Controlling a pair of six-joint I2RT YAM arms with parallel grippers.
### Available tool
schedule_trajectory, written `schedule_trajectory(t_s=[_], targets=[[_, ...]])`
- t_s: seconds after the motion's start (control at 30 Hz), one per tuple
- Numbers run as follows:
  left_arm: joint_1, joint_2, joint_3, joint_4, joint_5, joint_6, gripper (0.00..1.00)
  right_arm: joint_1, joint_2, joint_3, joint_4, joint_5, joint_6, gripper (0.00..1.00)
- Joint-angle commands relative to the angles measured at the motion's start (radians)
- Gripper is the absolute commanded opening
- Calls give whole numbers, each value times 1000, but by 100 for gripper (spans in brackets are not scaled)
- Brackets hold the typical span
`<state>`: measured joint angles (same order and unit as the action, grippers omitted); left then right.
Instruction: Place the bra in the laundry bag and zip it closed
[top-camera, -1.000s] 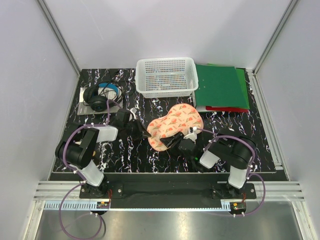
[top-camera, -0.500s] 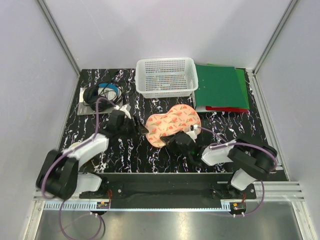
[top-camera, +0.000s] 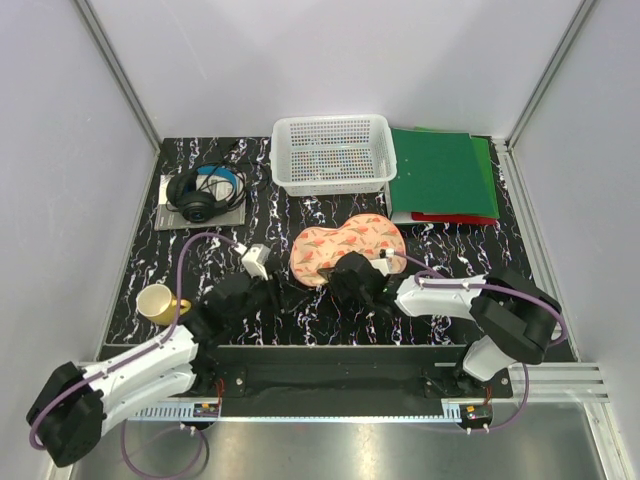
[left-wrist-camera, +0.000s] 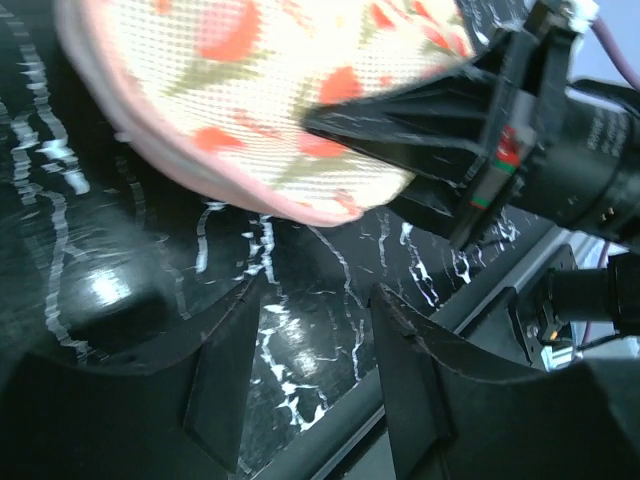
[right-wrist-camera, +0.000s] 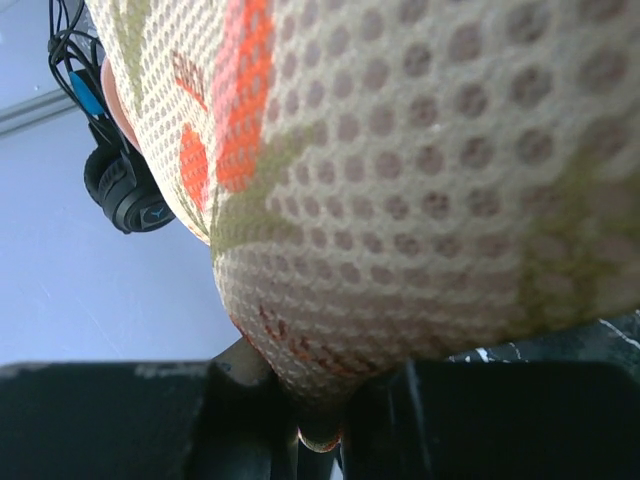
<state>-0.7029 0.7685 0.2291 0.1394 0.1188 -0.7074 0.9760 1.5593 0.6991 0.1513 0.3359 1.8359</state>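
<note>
The laundry bag (top-camera: 347, 243), a closed peanut-shaped peach case with a red-pink print, lies mid-table in front of the basket. My right gripper (top-camera: 342, 272) is shut on its near edge. In the right wrist view the mesh fabric (right-wrist-camera: 400, 180) fills the frame and its rim is pinched between the jaws (right-wrist-camera: 322, 425). My left gripper (top-camera: 280, 292) sits left of the bag, apart from it. In the left wrist view its jaws (left-wrist-camera: 315, 375) stand open over bare table, with the bag (left-wrist-camera: 260, 100) and the right gripper (left-wrist-camera: 480, 130) beyond. The bra is out of view.
A white mesh basket (top-camera: 333, 152) stands at the back. Green folders (top-camera: 440, 172) over a red one (top-camera: 455, 217) lie at the back right. Black headphones (top-camera: 200, 195) rest on a grey pad at the back left. A yellow mug (top-camera: 155, 303) stands near the left edge.
My left gripper opened and rose just left of the bag, uncovering the mug. My right gripper closed on the bag's near edge, and the bag shifted slightly.
</note>
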Motion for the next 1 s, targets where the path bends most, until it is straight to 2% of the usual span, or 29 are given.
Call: schedule_trajectory(t_s=[0.0,0.1,0.23,0.43,0.57,0.7,0.87,0.9,0.97], targets=[[-101,92,-11,271,-108,29,54,6,10,62,-61,0,112,12],[-125,175,-22,402,-116,49,56,4,2,82,-84,0,126,12],[-125,274,10,471,-139,68,56,0,-5,94,-99,0,137,11],[-125,365,53,505,-162,60,51,0,-5,125,-119,-8,134,10],[-125,406,87,511,-160,65,43,0,-2,126,-119,-11,140,10],[-125,425,102,520,-168,63,42,-2,-2,125,-119,-15,143,10],[-125,434,134,465,-197,69,28,0,-10,109,-119,-12,155,8],[-125,437,141,450,-205,69,21,0,-10,109,-119,-15,158,7],[-125,443,151,419,-223,66,16,0,-11,111,-119,-18,157,6]])
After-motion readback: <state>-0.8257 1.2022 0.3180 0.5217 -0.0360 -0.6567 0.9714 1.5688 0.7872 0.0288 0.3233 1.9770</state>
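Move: The near left corner of the laundry bag, with the zip running along its edge, is about 5 cm ahead of the left hand, 5 cm to its right and 2 cm lower, lifted off the table. From the right hand, which already pinches the bag, that corner lies some 2 cm back, 3 cm left and slightly below. The bag's middle is about 13 cm ahead and 12 cm right of the left hand; the headphones are roughly 27 cm ahead and 27 cm left of it. Rightward first, then forward, the left hand swings in to the zipped corner beside the right fingertips, going about 5 cm right and nearly 4 cm ahead with its wrist almost steady. Its half-open fingers narrow to a small gap around the edge as they arrive. The right hand keeps its pinch on the bag, rising about 1 cm. ##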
